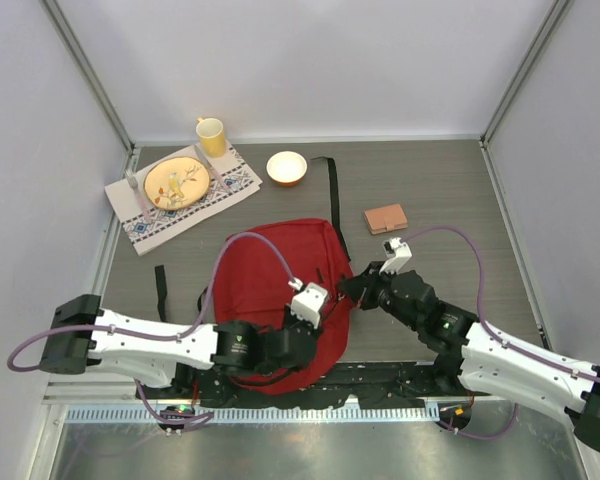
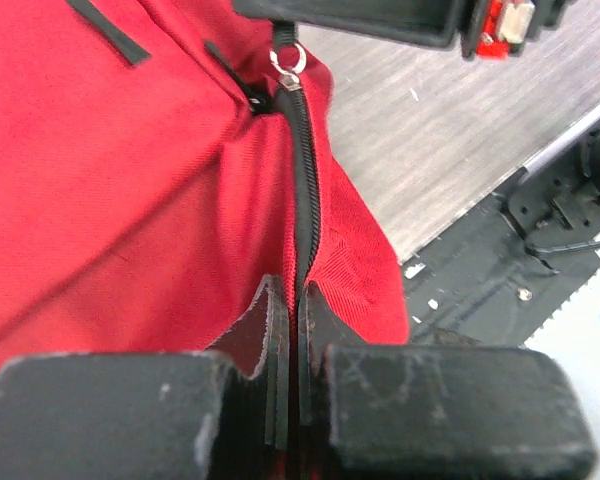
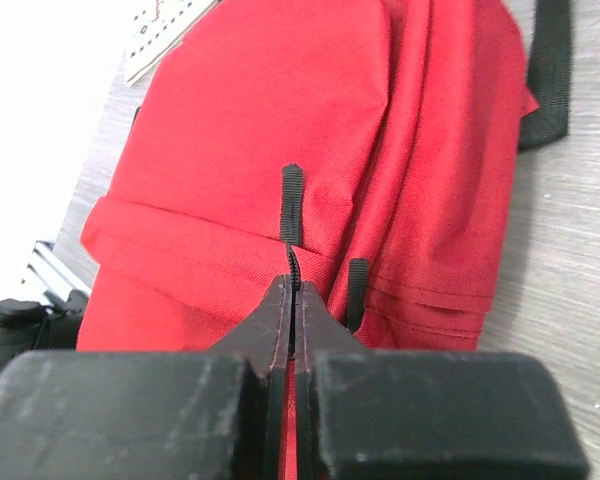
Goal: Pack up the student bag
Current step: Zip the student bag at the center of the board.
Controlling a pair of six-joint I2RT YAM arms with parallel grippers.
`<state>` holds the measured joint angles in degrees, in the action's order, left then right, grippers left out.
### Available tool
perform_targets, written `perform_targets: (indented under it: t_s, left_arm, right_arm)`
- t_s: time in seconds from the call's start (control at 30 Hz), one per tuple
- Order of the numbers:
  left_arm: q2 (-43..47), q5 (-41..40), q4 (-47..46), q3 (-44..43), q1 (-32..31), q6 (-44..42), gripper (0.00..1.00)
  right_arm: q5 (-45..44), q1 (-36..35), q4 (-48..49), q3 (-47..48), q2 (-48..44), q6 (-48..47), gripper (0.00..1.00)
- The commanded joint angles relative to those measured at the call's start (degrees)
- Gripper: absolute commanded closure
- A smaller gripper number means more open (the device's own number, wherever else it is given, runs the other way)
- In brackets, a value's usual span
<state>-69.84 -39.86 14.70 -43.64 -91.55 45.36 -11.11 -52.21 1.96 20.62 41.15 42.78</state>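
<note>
The student bag (image 1: pixel 275 275), a dark-red backpack with black straps, lies flat in the middle of the table. My left gripper (image 2: pixel 295 297) is shut on the bag's right edge, pinching the fabric along the closed black zipper line (image 2: pixel 307 190). At the far end of that zipper is the metal slider (image 2: pixel 287 68). My right gripper (image 3: pixel 293 287) is shut on a thin black pull strip at that slider. A black ribbon tab (image 3: pixel 292 203) sits just beyond its tips. In the top view the left gripper (image 1: pixel 318 306) and the right gripper (image 1: pixel 346 290) almost meet at the bag's right side.
A small brown wallet-like item (image 1: pixel 385 218) lies to the right of the bag. At the back left a patterned placemat (image 1: pixel 140 228) carries a plate (image 1: pixel 175 182) with cutlery, beside a yellow mug (image 1: pixel 211 135) and a bowl (image 1: pixel 286 167). A black strap (image 1: pixel 332 190) trails toward the back.
</note>
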Motion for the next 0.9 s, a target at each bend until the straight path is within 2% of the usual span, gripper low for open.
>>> perform_targets:
  t_s: [0.0, 0.03, 0.13, 0.2, 0.3, 0.33, 0.4, 0.43, 0.53, 0.7, 0.87]
  left_arm:
    - [6.02, 5.9, -5.19, 2.49, 8.73, -13.76, 1.0]
    - [6.64, 8.63, -6.42, 2.68, 14.24, -15.99, 1.0]
    - [6.91, 18.13, -4.77, 1.1, 21.04, -21.26, 1.0]
    - [6.57, 23.21, -3.01, 1.01, 21.23, -20.93, 1.0]
    - [5.6, 32.1, -6.51, 4.5, 20.45, -13.31, 1.0]
    - [4.46, 33.25, -8.09, 5.66, 17.05, -11.11, 1.0]
    - [2.44, 29.77, -10.92, 6.63, 10.98, -6.53, 1.0]
    - [0.69, 27.83, -11.01, 6.2, 5.64, -5.39, 1.0]
    - [-6.08, 28.08, -12.15, 3.57, -0.8, -0.9, 1.0]
    - [-12.15, 25.88, -12.68, 1.19, -5.83, 1.65, 1.0]
    - [-11.02, 22.37, -11.54, 2.94, -6.36, 2.54, 1.0]
  right_arm:
    - [-6.3, 2.46, 6.91, 0.91, 1.04, -4.03, 0.99]
    - [-5.94, 2.46, 7.96, 0.48, 2.17, -3.33, 0.99]
    - [-4.19, 2.55, 9.03, 0.38, 4.37, -2.97, 0.99]
    - [-3.39, 2.55, 8.59, -0.05, 4.47, -2.27, 0.99]
    - [-3.12, 2.55, 7.46, -1.63, 3.33, -1.04, 0.99]
    - [-3.3, 2.55, 6.67, -2.07, 2.98, -0.78, 0.99]
    - [-4.09, 2.55, 4.91, -3.39, 1.66, -0.16, 0.99]
    - [-4.96, 2.63, 4.2, -3.57, 1.57, 0.02, 0.99]
    - [-6.72, 2.55, 3.14, -4.1, 3.06, -0.25, 0.99]
    - [-10.23, 2.9, 7.35, -4.36, 8.5, -0.69, 0.99]
    - [-13.4, 4.39, 6.76, -3.4, 10.27, 0.63, 0.99]
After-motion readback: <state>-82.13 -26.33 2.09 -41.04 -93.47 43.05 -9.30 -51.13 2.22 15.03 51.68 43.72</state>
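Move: Between the left hand's fingers is the near part of the zip edge; the zip pull, at the right hand's closed fingertips, lies about 10 cm ahead of the left hand, 5 cm to its right and roughly level. The dark rail is some 9 cm back and 14 cm below that hand. From the right hand, the pull is about 1 cm below, the pocket tab 4 cm ahead, 4 cm left and 3 cm lower, the brown wallet 16 cm ahead, 10 cm right and 14 cm lower. Keeping its pinch on the zip edge, the left hand swings forward about 7 cm and a little left, then reverses, drawing back some 12 cm, down and to the right, away from the pull, and turning roughly 15 degrees clockwise. The right hand still grips the pull, eases slightly forward, then sinks about 9 cm with a small drift back, its fingers tipping steeper. ##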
